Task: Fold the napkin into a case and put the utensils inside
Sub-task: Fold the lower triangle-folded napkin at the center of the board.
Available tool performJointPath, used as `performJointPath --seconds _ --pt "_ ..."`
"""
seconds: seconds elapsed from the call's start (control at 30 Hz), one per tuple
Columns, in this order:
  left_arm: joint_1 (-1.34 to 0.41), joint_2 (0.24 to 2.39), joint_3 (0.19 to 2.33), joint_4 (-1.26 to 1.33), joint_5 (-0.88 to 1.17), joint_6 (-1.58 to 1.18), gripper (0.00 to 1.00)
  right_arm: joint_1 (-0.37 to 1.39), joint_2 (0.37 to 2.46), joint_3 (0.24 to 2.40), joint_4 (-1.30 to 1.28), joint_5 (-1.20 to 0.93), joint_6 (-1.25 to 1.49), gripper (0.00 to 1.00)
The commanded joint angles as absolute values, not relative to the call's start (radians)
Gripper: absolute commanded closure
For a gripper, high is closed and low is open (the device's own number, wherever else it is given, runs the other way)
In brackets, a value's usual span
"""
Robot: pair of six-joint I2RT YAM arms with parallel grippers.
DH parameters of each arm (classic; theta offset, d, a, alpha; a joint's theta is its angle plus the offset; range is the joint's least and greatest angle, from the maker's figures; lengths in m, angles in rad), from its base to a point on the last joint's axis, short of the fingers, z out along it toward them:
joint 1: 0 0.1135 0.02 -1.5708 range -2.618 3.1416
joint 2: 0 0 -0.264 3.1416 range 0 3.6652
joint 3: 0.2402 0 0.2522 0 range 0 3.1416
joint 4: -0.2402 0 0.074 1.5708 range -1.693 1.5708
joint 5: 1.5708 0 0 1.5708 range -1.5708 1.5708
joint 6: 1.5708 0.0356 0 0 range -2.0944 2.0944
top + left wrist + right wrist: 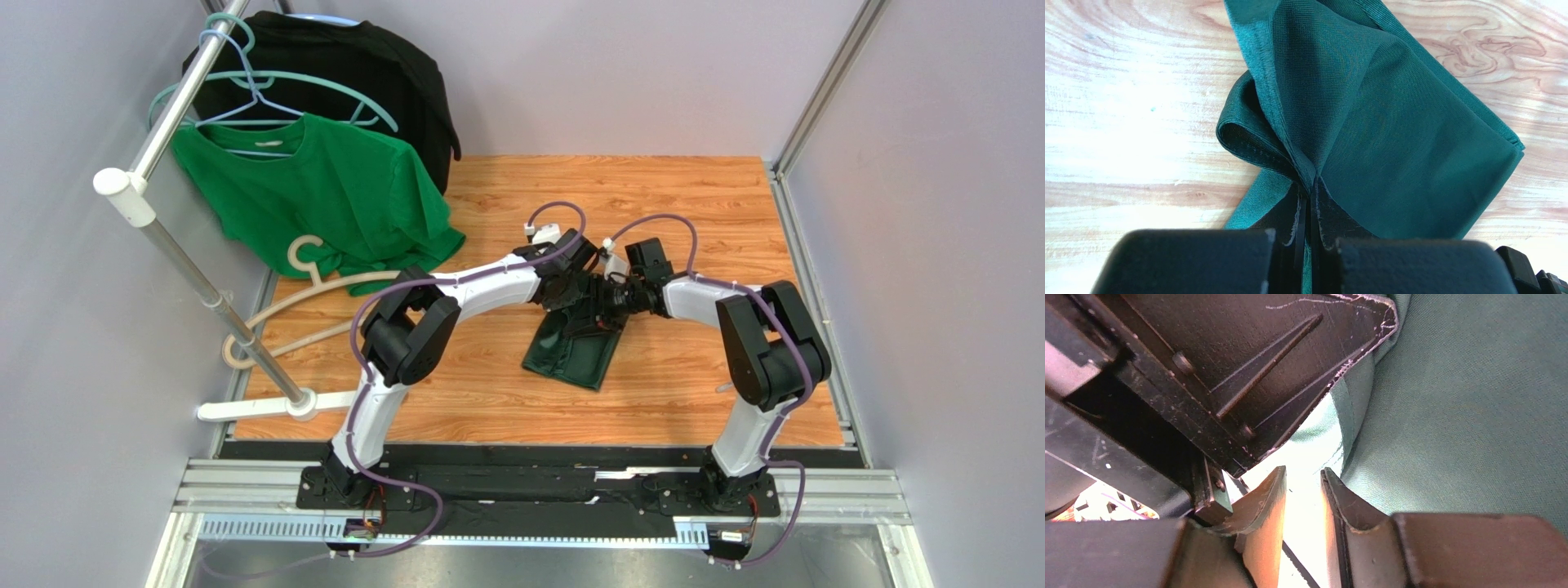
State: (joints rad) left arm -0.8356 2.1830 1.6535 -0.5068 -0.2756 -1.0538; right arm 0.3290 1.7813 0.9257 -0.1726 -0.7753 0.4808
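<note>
The dark green napkin lies mid-table as a loose layered fold, one edge lifted. My left gripper is shut on that raised edge; in the left wrist view the cloth bunches into a pleat right at the closed fingertips. My right gripper faces it from the right, almost touching. In the right wrist view its jaws stand apart with only bright table between them, the napkin just beyond and the left gripper's black finger above. The end of a grey utensil shows on the table beside my right arm.
A bright green T-shirt and a black garment hang at the back left on a metal rack. A beige hanger lies by its base. Grey walls close in both table sides.
</note>
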Motion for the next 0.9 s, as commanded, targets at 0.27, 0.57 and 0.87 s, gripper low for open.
performJointPath --seconds 0.27,0.57,0.87 --pt "-0.867 2.092 1.523 -0.350 -0.192 -1.049 0.89 0.331 1.948 0.962 -0.094 -0.704 0.503 0.98" --pt "-0.851 2.023 1.427 -0.267 -0.140 -1.057 0.83 0.330 1.939 0.873 0.021 -0.638 0.566 1.00" --pt "-0.815 1.996 1.404 -0.275 -0.028 -1.126 0.65 0.345 1.879 0.761 0.112 -0.574 0.592 1.00"
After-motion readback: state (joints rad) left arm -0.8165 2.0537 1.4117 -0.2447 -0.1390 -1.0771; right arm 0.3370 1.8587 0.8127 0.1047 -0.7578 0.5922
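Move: My left hand still pinches the napkin's raised left fold. The napkin's middle lies about 7 cm back from that hand, 3 cm to its right and 3 cm lower; the beige hanger is some 41 cm to its left and 2 cm back. From my right hand, the napkin's middle is level ahead, 3 cm left and 4 cm below, with the loose fold edge about 2 cm left, 1 cm ahead and 1 cm down. I slide my half-open right hand about 2 cm left into the fold and shut its fingers on the cloth, while my left hand eases slightly forward and left and starts to open. Then my right hand, still shut, drops roughly 3 cm towards the board and shifts back to the right, as my left hand opens further and draws about 3 cm back, slightly right and up. ##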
